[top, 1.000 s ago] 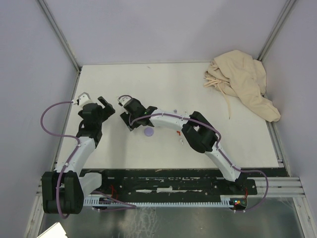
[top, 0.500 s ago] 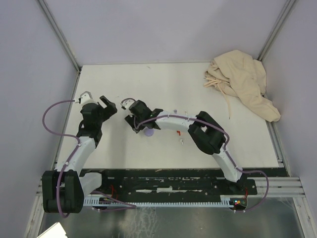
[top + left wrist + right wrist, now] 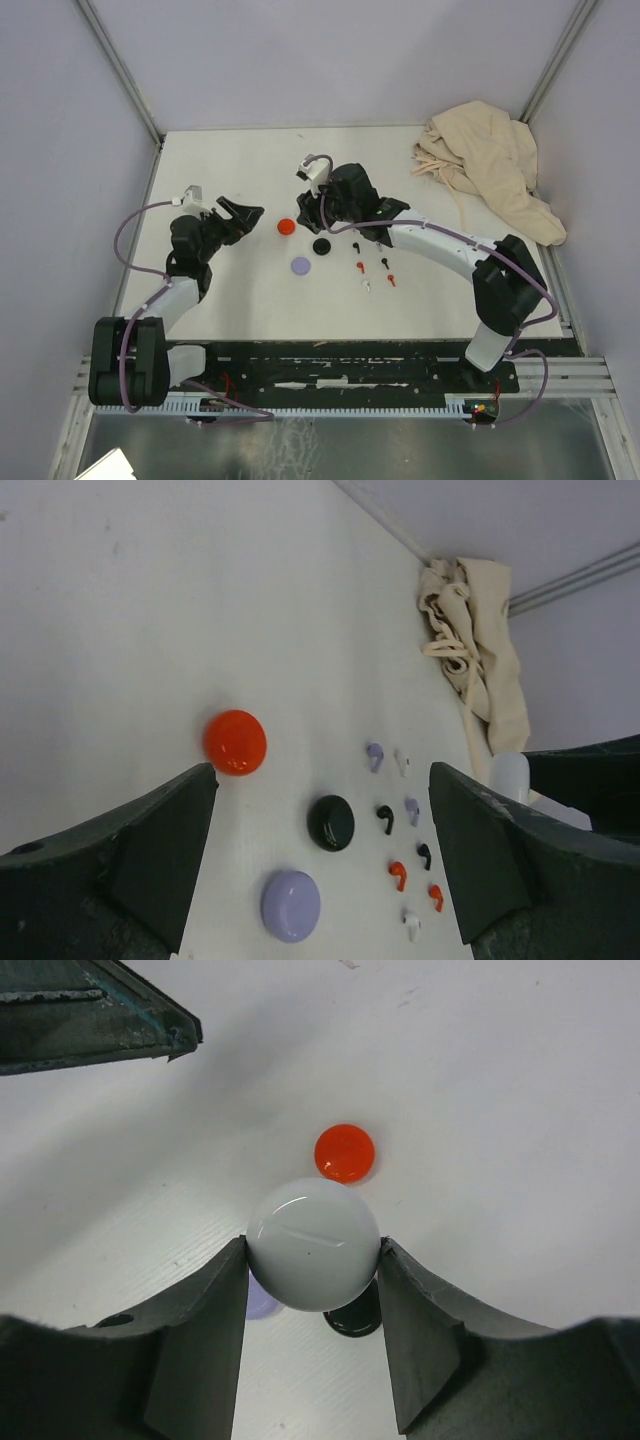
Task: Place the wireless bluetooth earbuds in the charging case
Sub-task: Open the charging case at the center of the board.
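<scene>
My right gripper (image 3: 312,1260) is shut on a white round charging case (image 3: 314,1244), held above the table; in the top view this gripper (image 3: 322,203) hangs over the table's middle. Below it lie a red disc (image 3: 286,227), a black disc (image 3: 321,245) and a lavender disc (image 3: 300,266). Several tiny earbuds lie right of the discs: lavender (image 3: 374,754), white (image 3: 401,761), black (image 3: 385,818) and red (image 3: 398,874). My left gripper (image 3: 245,214) stands open at the left with nothing between its fingers, facing the discs.
A crumpled beige cloth (image 3: 490,165) lies in the back right corner. Walls close the table on the left, back and right. The left gripper's finger (image 3: 100,1020) shows at the top left of the right wrist view.
The right arm has swung back and to the right with the white case, uncovering the discs and earbuds. The left gripper has shifted right and turned toward them.
</scene>
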Controlling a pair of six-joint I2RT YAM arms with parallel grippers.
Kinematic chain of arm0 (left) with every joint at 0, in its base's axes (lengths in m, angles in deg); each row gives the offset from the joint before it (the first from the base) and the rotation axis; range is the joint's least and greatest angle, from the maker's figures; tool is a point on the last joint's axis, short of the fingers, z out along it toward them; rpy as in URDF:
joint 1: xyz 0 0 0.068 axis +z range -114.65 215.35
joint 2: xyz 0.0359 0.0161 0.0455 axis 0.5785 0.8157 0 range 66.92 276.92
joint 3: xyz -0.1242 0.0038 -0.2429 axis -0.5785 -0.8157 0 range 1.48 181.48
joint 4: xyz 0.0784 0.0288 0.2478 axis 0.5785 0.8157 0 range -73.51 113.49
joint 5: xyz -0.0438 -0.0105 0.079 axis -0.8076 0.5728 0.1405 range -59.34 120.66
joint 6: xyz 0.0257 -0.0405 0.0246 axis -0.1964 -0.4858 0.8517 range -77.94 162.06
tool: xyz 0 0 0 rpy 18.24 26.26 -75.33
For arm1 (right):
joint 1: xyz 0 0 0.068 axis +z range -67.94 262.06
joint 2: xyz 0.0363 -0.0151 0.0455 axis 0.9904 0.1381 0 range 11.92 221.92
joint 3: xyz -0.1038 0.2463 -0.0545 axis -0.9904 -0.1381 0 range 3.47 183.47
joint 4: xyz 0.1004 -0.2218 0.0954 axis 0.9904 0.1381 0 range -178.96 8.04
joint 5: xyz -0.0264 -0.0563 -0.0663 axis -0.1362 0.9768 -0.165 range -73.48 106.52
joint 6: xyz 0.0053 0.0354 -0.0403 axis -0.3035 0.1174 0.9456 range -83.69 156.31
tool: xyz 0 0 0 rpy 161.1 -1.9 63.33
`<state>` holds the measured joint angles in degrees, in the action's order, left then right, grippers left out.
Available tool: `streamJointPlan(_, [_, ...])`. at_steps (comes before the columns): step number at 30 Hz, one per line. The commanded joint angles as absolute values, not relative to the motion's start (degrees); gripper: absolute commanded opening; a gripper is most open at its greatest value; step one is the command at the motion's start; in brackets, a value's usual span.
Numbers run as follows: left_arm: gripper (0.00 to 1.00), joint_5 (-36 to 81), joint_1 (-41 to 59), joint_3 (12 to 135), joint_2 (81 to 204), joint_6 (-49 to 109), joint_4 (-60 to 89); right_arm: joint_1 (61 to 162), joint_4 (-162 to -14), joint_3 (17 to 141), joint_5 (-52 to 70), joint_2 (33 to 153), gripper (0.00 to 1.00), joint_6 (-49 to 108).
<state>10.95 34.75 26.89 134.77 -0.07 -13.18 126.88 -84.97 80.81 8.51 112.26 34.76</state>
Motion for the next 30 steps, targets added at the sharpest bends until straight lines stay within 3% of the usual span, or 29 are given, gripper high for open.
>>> streamJointPlan(1, [0.92, 0.6, 34.5, 23.9, 136.7, -11.6, -31.7, 125.9, -88.6, 76.9, -0.6, 108.1, 0.25, 37.1])
streamJointPlan(16, [0.77, -1.4, 23.6, 24.3, 142.2, -16.1, -38.6, 125.7, -85.1, 76.5, -8.8, 108.7, 0.25, 38.5])
streamJointPlan(23, [0.63, -4.3, 22.7, 23.1, 148.7, -20.9, -48.9, 125.8, -83.6, 77.3, -9.3, 109.5, 0.25, 39.3])
streamJointPlan(30, [0.62, -5.1, 22.4, 23.1, 148.8, -20.7, -49.2, 125.8, -82.2, 77.9, -9.3, 110.0, 0.25, 40.3])
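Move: The white charging case, held in the right gripper's fingers, lies about 16 cm to the left gripper's right, some 2 cm back and 2 cm above it. On the board about 14 cm below the left hand, the red case sits 11 cm right and 4 cm ahead. From the right hand, the black case is 6 cm right and level fore-and-aft, the purple case 7 cm straight back, both about 16 cm down. Bring the left gripper about 11 cm right and 4 cm back to the white case, swinging it some 25 degrees clockwise, rolling its left side down and partly closing the fingers until they are close around the case. Meanwhile draw the right gripper 5 cm back and about 2 cm down, turning it 15 degrees counter-clockwise, still gripping the case. ##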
